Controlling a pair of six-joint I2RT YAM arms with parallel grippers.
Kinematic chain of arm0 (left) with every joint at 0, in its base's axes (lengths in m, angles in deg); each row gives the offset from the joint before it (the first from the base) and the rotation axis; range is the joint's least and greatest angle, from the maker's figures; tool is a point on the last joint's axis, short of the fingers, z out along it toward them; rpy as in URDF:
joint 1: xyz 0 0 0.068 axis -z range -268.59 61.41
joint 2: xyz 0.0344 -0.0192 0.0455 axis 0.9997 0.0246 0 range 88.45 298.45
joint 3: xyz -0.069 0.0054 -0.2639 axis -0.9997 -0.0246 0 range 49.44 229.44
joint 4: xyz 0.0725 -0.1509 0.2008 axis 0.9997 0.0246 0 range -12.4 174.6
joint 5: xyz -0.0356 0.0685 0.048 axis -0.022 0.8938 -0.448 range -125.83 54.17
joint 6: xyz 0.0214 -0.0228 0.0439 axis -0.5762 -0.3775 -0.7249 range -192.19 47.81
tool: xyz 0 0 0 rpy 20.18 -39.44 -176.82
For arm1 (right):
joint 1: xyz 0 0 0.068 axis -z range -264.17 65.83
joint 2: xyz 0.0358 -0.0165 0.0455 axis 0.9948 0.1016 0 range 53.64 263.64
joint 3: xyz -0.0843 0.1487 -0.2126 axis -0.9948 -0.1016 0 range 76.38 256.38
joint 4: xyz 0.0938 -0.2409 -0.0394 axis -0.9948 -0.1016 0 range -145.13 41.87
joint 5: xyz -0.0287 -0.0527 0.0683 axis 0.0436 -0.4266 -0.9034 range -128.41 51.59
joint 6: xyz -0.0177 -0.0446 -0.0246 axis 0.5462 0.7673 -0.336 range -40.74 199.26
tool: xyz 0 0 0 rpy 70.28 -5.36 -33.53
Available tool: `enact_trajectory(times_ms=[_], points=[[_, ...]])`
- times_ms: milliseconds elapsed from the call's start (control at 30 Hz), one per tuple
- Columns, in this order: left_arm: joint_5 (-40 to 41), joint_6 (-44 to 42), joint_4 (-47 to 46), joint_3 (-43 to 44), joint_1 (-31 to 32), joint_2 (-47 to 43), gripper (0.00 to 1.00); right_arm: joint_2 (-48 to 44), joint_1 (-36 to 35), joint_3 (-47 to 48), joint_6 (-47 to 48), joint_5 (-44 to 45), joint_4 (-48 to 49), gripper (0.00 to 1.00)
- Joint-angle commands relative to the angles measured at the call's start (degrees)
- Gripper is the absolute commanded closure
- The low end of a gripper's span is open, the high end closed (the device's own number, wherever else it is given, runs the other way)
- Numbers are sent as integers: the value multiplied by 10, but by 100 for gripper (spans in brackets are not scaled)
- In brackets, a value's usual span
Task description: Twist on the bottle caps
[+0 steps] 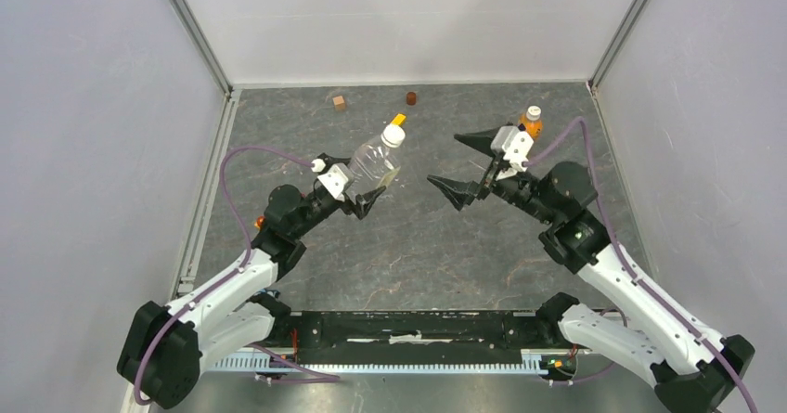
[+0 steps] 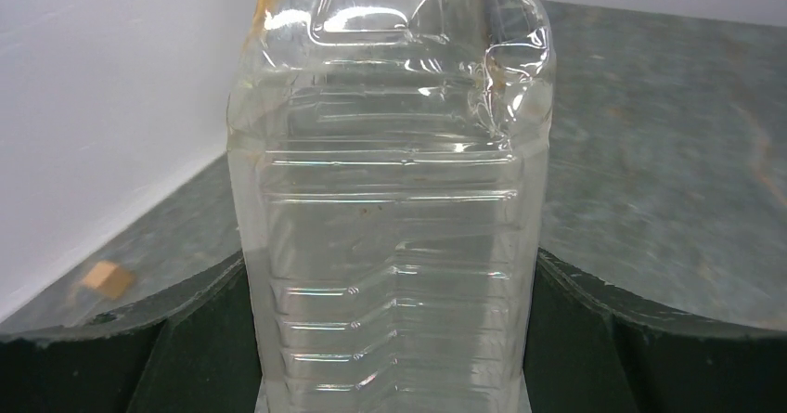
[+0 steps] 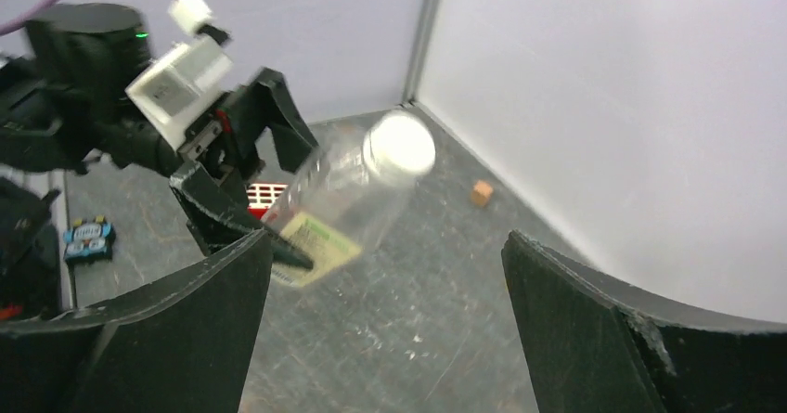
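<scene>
My left gripper (image 1: 367, 188) is shut on the lower body of the larger clear bottle (image 1: 373, 162), held tilted above the table. A white cap (image 1: 393, 135) sits on its neck. In the left wrist view the clear bottle (image 2: 390, 200) fills the gap between both fingers (image 2: 199, 339). My right gripper (image 1: 443, 159) stands open and empty, its jaws wide apart, pointing at the capped end from the right. The right wrist view shows that bottle (image 3: 348, 200), its cap (image 3: 400, 144) and pale label. The small orange bottle (image 1: 531, 123) stands behind my right wrist with a white cap (image 1: 533, 112) on top.
A small tan cube (image 1: 340, 103) and a dark brown cylinder (image 1: 411, 96) lie near the back wall. A small yellow-orange piece (image 1: 398, 119) lies just beyond the clear bottle's cap. White walls enclose the grey table (image 1: 408, 246) on three sides.
</scene>
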Motion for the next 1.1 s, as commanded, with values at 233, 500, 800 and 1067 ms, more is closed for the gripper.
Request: enact_trajectory(times_ms=[233,500,800,1067], points=[[-335,9,55,25,-40,-24,73,99,110,230,176,-389,-199,10],[-397,0,77,47,-40,-9,73,155,110,279,205,-462,-259,18],[-410,23,57,62,-40,12,73,174,109,279,240,-480,-299,23],[-410,25,54,75,-40,27,73,187,103,271,240,-488,-299,33]])
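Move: The white cap, already sitting on the clear bottle in the left hand, lies about 10 cm left of the right hand, 6 cm ahead and slightly lower. From the left hand it is about 5 cm ahead, 5 cm to the right and 8 cm above; the open right fingers wait some 15 cm to its right, roughly level fore-and-aft and 11 cm higher. From the right hand, the yellow block lies about 28 cm ahead, 11 cm left; the orange bottle about 18 cm ahead, 19 cm right, both far below. The capped bottle is swung round to face the right gripper: the left hand keeps its grip, draws back about 8 cm and some 4 cm right while turning roughly 35 degrees clockwise, then nearly rests. The right hand rises 5 cm and sinks again, easing back and left about 3 cm each, turning some 35 degrees counter-clockwise with its left side dipping, and its fingers partly close towards the cap without visibly gripping it. ##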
